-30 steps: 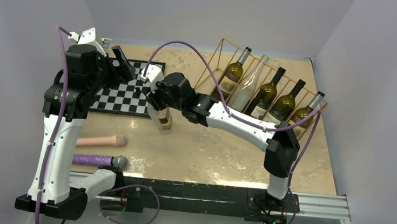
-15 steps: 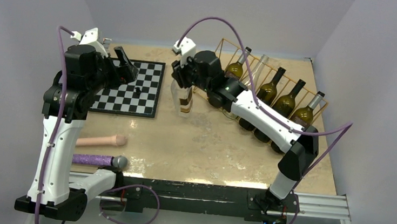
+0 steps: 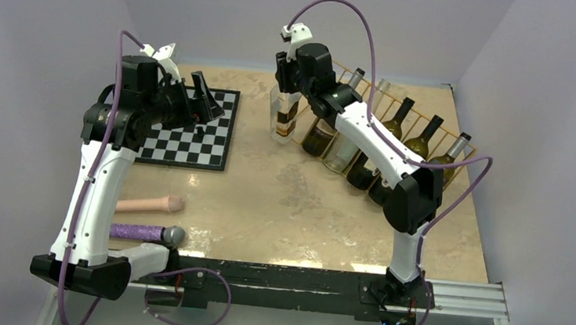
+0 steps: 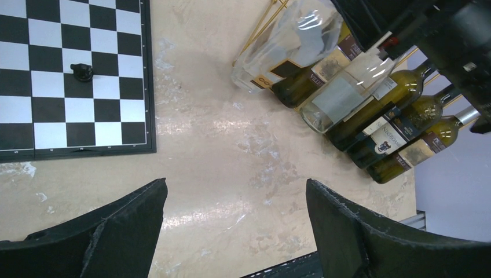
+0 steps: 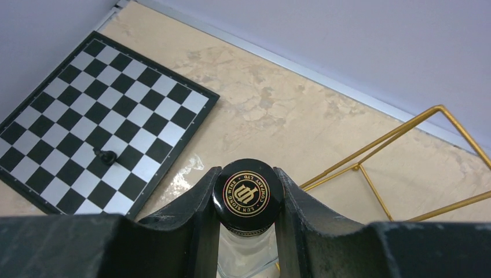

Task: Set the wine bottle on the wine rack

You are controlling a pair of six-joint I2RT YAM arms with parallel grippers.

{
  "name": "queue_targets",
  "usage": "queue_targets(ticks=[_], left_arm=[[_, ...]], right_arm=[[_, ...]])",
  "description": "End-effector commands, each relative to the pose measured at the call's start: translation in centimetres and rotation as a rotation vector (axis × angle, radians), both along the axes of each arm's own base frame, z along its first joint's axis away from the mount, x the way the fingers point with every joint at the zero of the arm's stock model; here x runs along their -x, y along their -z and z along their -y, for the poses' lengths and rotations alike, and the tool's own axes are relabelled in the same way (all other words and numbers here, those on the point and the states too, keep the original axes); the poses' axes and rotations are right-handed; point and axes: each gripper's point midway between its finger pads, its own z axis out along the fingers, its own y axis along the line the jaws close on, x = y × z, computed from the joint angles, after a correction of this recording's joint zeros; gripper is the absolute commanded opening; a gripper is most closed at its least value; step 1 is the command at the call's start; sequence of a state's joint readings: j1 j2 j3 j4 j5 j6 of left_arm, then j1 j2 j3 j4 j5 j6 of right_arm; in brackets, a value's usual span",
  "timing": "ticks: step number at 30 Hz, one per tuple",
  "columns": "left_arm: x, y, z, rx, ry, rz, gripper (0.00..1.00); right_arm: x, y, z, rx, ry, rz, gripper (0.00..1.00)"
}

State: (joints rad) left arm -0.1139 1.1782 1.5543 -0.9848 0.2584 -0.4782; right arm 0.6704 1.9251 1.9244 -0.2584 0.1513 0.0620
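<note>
A clear wine bottle (image 3: 283, 119) with a black cap (image 5: 248, 194) hangs upright from my right gripper (image 3: 287, 74), which is shut on its neck just under the cap. It is at the left end of the gold wire wine rack (image 3: 419, 116), whose bars (image 5: 399, 132) show right of the cap. Several dark bottles and a clear one (image 4: 370, 110) lie in the rack's slots. My left gripper (image 3: 205, 102) is open and holds nothing, raised over the chessboard's right edge. In the left wrist view its fingers (image 4: 236, 182) frame bare table, with the held bottle (image 4: 289, 43) far ahead.
A black-and-white chessboard (image 3: 193, 134) lies at the back left with one black piece (image 3: 200, 132) on it. A beige handle-shaped object (image 3: 147, 204) and a purple-handled one (image 3: 145, 232) lie near the left arm's base. Grey walls close in the table on three sides.
My right arm has carried the bottle from beside the chessboard back and to the right, up to the rack's left end. The left arm has swung right.
</note>
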Motion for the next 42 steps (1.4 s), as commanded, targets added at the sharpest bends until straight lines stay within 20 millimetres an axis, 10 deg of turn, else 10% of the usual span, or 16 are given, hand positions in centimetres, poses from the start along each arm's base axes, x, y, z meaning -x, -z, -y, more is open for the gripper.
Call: queue_targets(ticks=[1, 25, 42], left_arm=[[0.3, -1.4, 0.8, 0.022, 0.05, 0.034, 0.93], [0.4, -0.6, 0.7, 0.011, 0.049, 0.003, 0.93], [0.5, -0.3, 0.6, 0.008, 0.05, -0.004, 0.92]], right_arm=[[-1.8, -8.4, 0.8, -0.196, 0.06, 0.151, 0.0], [-4.9, -5.0, 3.7, -0.229, 0.109, 0.067, 0.0], [-4.8, 1.7, 2.4, -0.254, 0.07, -0.148, 0.0]])
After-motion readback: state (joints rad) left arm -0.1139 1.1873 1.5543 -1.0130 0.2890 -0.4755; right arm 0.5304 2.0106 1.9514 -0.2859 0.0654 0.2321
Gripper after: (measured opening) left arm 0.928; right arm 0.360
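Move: My right hand holds the square clear bottle by its black cap. The empty left-end slot of the wine rack lies about 6 cm ahead and 8 cm to the right, its middle some 21 cm below. The first racked bottle is about 4 cm ahead and 14 cm right, the clear wine bottle 1 cm ahead and 20 cm right, both similarly low. From my idle left hand the slot is roughly 20 cm ahead, 26 cm right and 23 cm down. Keeping the cap pinched, I first bring my right hand down and forward about 3 cm, then carry the bottle right and a little farther forward, nearly level, towards the rack's empty end slot. At the end I sink slightly and tilt my wrist some 10 degrees, fingers tipping down and the hand's left side rising, so that the bottle's neck leans forward and right. ##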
